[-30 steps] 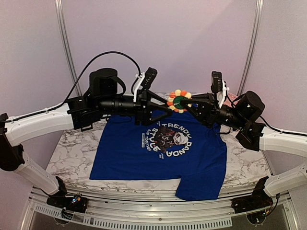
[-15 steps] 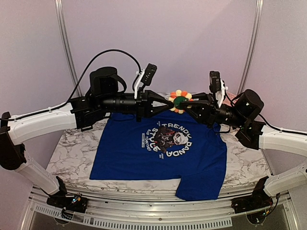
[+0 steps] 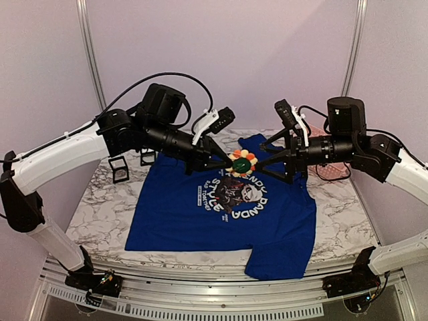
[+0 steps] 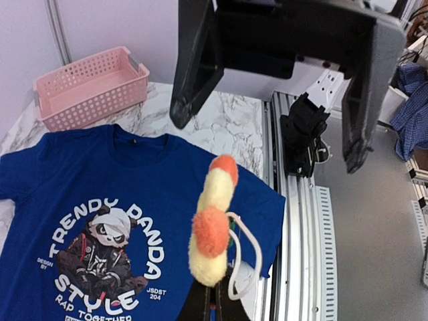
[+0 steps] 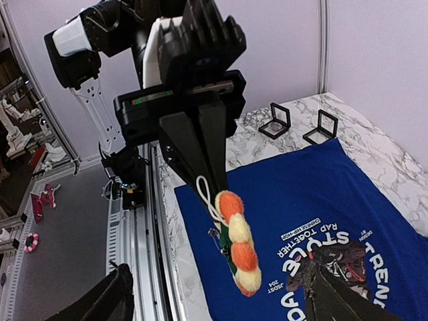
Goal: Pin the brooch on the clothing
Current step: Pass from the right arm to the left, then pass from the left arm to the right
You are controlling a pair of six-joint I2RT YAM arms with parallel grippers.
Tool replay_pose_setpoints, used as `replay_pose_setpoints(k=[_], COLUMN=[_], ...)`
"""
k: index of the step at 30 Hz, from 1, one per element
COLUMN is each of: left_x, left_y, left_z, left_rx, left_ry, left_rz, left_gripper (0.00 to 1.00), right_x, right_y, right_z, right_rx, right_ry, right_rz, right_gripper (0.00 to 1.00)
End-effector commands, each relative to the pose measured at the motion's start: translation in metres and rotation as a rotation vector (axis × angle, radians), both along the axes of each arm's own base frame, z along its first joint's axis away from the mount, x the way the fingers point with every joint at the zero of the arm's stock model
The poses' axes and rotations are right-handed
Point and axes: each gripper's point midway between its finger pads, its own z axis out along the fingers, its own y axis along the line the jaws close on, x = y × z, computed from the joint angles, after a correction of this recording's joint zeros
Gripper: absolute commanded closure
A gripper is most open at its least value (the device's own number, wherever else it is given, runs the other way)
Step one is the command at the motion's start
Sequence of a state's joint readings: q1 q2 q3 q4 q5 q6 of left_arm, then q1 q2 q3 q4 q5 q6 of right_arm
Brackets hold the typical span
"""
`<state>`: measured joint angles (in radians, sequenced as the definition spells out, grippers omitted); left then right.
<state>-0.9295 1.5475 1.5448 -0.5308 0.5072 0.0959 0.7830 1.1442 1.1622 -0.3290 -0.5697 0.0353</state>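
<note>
The brooch (image 3: 241, 162), a fluffy flower of orange and yellow petals with a dark green centre, hangs in the air above the top of the panda print. My left gripper (image 3: 231, 162) is shut on it from the left. In the left wrist view the brooch (image 4: 212, 226) stands edge-on above my fingertips (image 4: 200, 304), with a white loop on its back. The clothing (image 3: 221, 214), a royal blue T-shirt, lies flat on the marble table (image 3: 100, 207). My right gripper (image 3: 275, 162) stands open just right of the brooch, not touching it; from that wrist the brooch (image 5: 239, 244) hangs from the left gripper's black fingers (image 5: 200, 144).
Two small black square boxes (image 3: 119, 168) (image 3: 148, 158) stand on the table left of the shirt. A pink basket (image 3: 329, 171) sits at the back right, partly behind my right arm. The metal rail (image 3: 221, 304) runs along the near edge.
The left gripper shut on the brooch and the right gripper opened and let it go. Both arms swung lower and nearer, bringing the brooch down over the shirt's print.
</note>
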Motion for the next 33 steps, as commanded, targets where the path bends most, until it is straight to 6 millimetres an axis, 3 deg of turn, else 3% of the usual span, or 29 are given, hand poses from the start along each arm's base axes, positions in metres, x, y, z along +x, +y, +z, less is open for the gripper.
replay_pose_setpoints(k=[1,7,15,23,27,28,29,30,31,33], left_x=[-0.008,-0.014,-0.017,-0.018,-0.014,-0.009,-0.002,0.005,0.012,0.022], left_y=[0.011,0.009,0.008,0.007,0.009,0.011,0.014,0.017,0.021,0.028], left_z=[-0.042,-0.040,-0.040,-0.036,-0.030,-0.027,-0.023,-0.018,-0.011,0.004], left_rx=[0.210,0.210,0.208,0.195,0.175,0.163,0.147,0.121,0.085,-0.010], left_ry=[0.005,-0.017,-0.014,-0.020,-0.036,-0.041,-0.042,-0.043,-0.049,-0.077], left_rz=[-0.032,-0.060,-0.071,-0.075,-0.062,-0.043,-0.014,0.014,0.042,0.085], left_gripper=[1.00,1.00,1.00,1.00,1.00,0.97,0.67,0.46,0.34,0.26], right_x=[0.007,0.013,0.011,0.013,0.020,0.025,0.033,0.041,0.046,0.057], right_y=[-0.001,0.019,0.038,0.048,0.045,0.042,0.036,0.033,0.029,0.024], right_z=[-0.015,-0.031,-0.041,-0.056,-0.054,-0.052,-0.047,-0.042,-0.035,-0.009], right_rx=[-0.129,-0.163,-0.131,-0.134,-0.116,-0.107,-0.088,-0.065,-0.036,0.070], right_ry=[-0.021,0.002,0.039,0.094,0.078,0.069,0.071,0.069,0.057,0.039], right_rz=[0.013,0.095,0.191,0.223,0.187,0.161,0.121,0.087,0.058,-0.018], right_gripper=[0.19,0.33,0.41,0.90,1.00,1.00,1.00,1.00,1.00,1.00])
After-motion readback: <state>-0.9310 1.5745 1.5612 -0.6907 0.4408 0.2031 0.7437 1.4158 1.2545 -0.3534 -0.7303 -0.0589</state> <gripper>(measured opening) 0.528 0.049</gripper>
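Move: The brooch, still pinched at its rim by the left fingertips, sits about 5 cm to the left of the open right hand and 2 cm below it, level fore and aft. From the left hand it is some 3 cm to the right and 1 cm lower. Far beneath, the shirt's panda print lies roughly 22 cm ahead of the right hand, 4 cm left of it and 35 cm down. Right hand sinks 6 cm, reaching 4 cm left to pinch the lowered brooch; left hand opens, releasing it. ##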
